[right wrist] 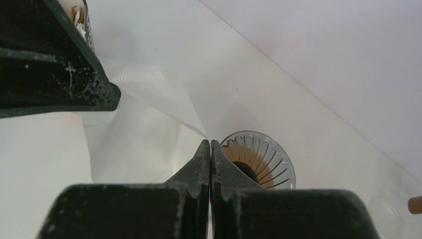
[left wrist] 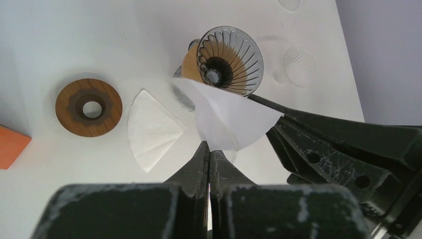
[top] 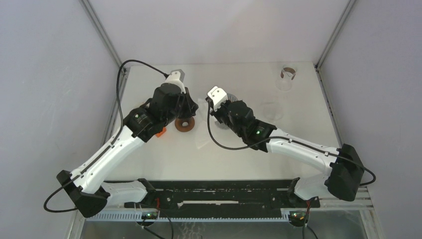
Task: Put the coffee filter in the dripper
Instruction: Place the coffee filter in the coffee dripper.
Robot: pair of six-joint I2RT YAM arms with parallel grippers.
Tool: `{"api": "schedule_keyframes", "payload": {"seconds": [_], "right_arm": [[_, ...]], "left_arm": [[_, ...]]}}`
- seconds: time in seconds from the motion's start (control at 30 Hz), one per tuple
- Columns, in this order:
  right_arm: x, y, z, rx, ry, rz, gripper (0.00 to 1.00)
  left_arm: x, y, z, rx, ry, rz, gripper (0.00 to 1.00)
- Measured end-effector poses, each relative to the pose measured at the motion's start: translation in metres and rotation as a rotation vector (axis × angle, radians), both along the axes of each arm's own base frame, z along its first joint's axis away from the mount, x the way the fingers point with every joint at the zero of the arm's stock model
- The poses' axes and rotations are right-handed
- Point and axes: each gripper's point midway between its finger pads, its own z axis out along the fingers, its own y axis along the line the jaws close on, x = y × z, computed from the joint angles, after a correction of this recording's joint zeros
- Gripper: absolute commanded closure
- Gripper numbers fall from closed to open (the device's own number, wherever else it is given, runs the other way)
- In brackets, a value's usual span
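Observation:
A white paper coffee filter (left wrist: 234, 117) hangs in the air between both grippers. My left gripper (left wrist: 209, 148) is shut on its lower edge. My right gripper (right wrist: 209, 143) is shut on a corner of the same coffee filter (right wrist: 149, 107), and in the left wrist view its black fingers (left wrist: 318, 134) reach in from the right. The dripper (left wrist: 230, 59) is a ribbed smoked-glass cone on a wooden collar, standing on the table just beyond the filter; in the right wrist view the dripper (right wrist: 261, 162) sits right behind my fingertips. Seen from above, the two wrists meet at the table's middle.
A second folded filter (left wrist: 152, 129) lies flat on the table. Left of it lies a wooden ring (left wrist: 88, 107), with an orange block (left wrist: 12, 147) at the far left. A clear glass dripper (left wrist: 298, 64) and a glass vessel (top: 287, 77) stand at the back right.

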Motion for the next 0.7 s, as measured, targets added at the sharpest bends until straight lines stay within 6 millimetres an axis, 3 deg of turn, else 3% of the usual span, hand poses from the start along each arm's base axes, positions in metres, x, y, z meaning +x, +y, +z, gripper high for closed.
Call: {"api": "schedule_keyframes", "payload": {"seconds": [0.1,0.33,0.57,0.7], "right_arm": [[0.005,-0.006,0.008,-0.015,0.022,-0.009,1.00],[0.009,-0.024,0.020,-0.067,0.093,-0.045,1.00],[0.013,-0.031,0.030,-0.068,0.173,-0.110,1.00],[0.015,-0.033,0.025,-0.073,0.243,-0.155,1.00]], "left_arm": [[0.004,-0.003,0.003,0.019,-0.004,-0.010,1.00],[0.014,-0.015,0.009,0.029,-0.018,-0.037,0.55],[0.022,-0.032,0.029,-0.094,-0.079,-0.053,0.34],[0.023,-0.042,0.025,-0.177,-0.084,-0.054,0.29]]}}
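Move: Both hands still pinch the one paper filter between them. The dripper on its server lies about 10 cm ahead of the left hand, 10 cm to its right and 15 cm below; from the right hand it is some 6 cm ahead, 3 cm right and 11 cm below. The loose filter on the table is roughly 3 cm ahead and 3 cm right of the left hand, 29 below; the wooden ring is 9 cm ahead and 8 left of it, 28 below. The left fingers open wide and let go of the filter while that hand shifts about 4 cm right, rising and edging forward by 2 to 3 cm each, so it stays close beside the paper with its fingers spread. The right hand keeps its closed pinch and carries the filter some 3 cm right, 2 to 3 cm up and a little forward, which brings it more nearly over the dripper, as its fingers tip down by about 15 degrees and swing slightly clockwise. ##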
